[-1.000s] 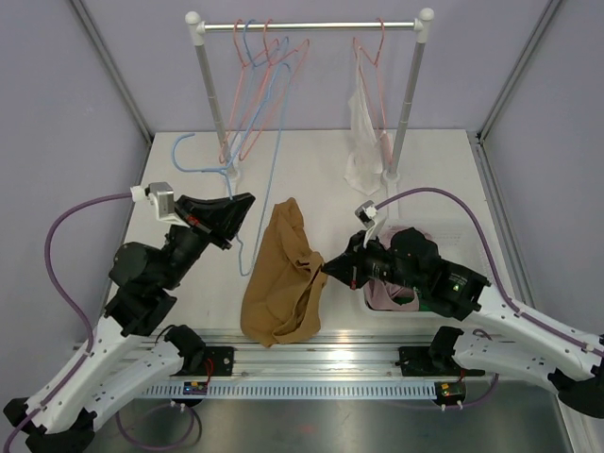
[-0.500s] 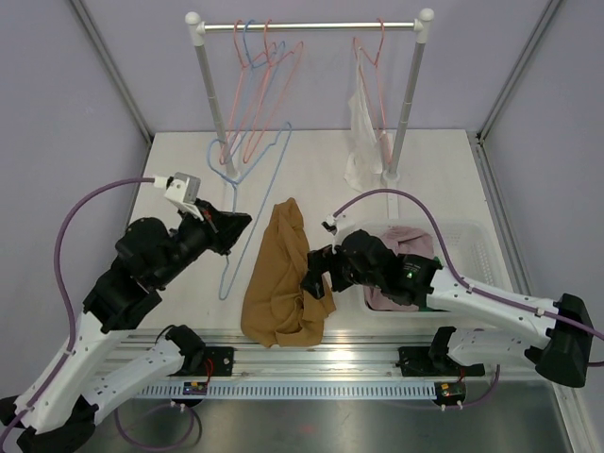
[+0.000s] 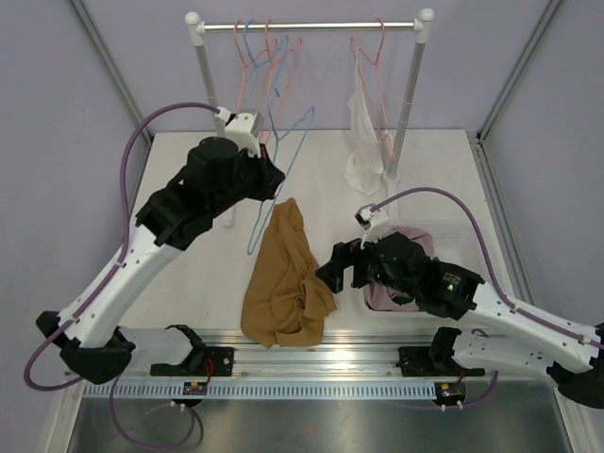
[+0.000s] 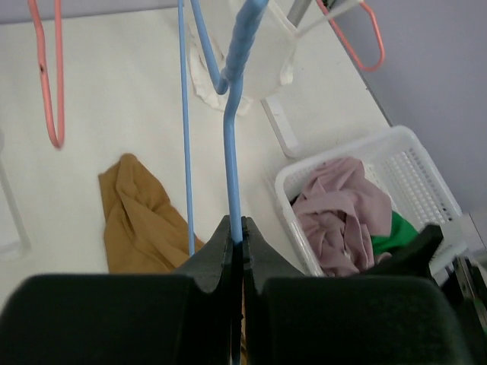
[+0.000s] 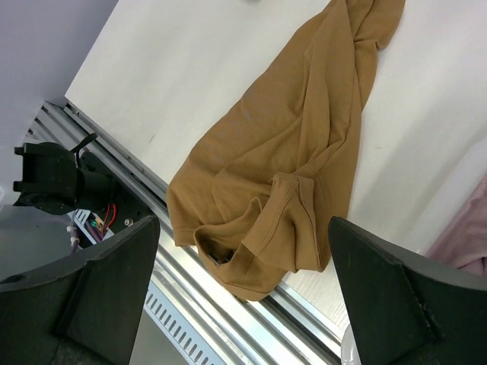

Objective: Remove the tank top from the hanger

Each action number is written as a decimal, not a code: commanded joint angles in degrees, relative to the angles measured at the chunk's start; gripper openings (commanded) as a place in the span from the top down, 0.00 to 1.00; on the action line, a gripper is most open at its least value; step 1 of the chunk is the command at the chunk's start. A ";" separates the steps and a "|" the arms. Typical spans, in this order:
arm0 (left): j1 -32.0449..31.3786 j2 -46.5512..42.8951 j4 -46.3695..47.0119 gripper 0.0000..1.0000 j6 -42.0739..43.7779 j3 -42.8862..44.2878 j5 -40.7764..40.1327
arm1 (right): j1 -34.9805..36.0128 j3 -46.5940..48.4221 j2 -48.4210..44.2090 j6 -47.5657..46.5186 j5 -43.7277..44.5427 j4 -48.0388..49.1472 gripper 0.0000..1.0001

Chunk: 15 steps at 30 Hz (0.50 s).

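The tank top (image 3: 283, 278) is a tan garment lying crumpled on the table, its lower end over the front rail; it also shows in the right wrist view (image 5: 289, 152) and the left wrist view (image 4: 141, 217). It is off the blue hanger (image 3: 300, 132). My left gripper (image 3: 274, 179) is shut on that hanger's wire (image 4: 232, 152) and holds it up in the air, near the rack. My right gripper (image 3: 330, 274) hovers just right of the tank top, wide open (image 5: 243, 228), with nothing between its fingers.
A clothes rack (image 3: 311, 25) stands at the back with pink hangers (image 3: 250, 75) and a white garment (image 3: 362, 132) hanging from it. A white basket (image 4: 403, 144) with pink and green clothes sits at the right. The metal rail (image 3: 377, 349) runs along the front edge.
My left arm has moved the blue hanger sideways and a little lower in the air. My right gripper has opened and let go of the tank top, which stays on the table.
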 commanded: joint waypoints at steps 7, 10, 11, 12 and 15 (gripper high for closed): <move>1.70 28.34 -12.36 1.00 4.70 42.67 -8.40 | 0.37 -2.89 -7.95 1.46 -1.47 -1.54 0.00; 3.80 35.82 -13.94 1.00 4.53 53.20 -5.85 | 0.38 -3.77 -9.97 1.64 -2.36 -1.54 0.00; 4.42 37.49 -13.95 1.00 4.44 55.16 -5.06 | 0.37 -3.94 -10.50 1.55 -2.53 -1.63 0.00; 5.13 38.46 -12.55 1.00 4.35 56.14 -3.57 | 0.37 -4.03 -10.94 1.64 -2.36 -1.80 0.00; 6.45 38.83 -3.54 1.00 6.71 52.74 -1.02 | 0.46 -4.29 -12.35 1.20 -2.44 -2.07 0.01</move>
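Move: The rail, at the spot where the blue hanger is to be hung, is about 28 cm ahead of the left hand, some 4 cm right and 14 cm higher; the empty hangers on the rail are about 28 cm ahead, 6 cm left and 5 cm up, the white top 28 cm ahead, 19 cm right and 10 cm below. The tank top lies about 4 cm ahead, 12 cm left and 23 cm below the open right hand, the basket's pink cloth 7 cm ahead, 16 cm right and 20 cm below. The bare blue hanger, still pinched in the shut left fingers, is carried quickly forward towards the rail, about 15 cm, rising some 6 cm and drifting a little right, with only a slight counter-clockwise turn. The empty right hand, fingers staying wide open, eases roughly 3 cm right and 2 cm back, away from the brown tank top. ##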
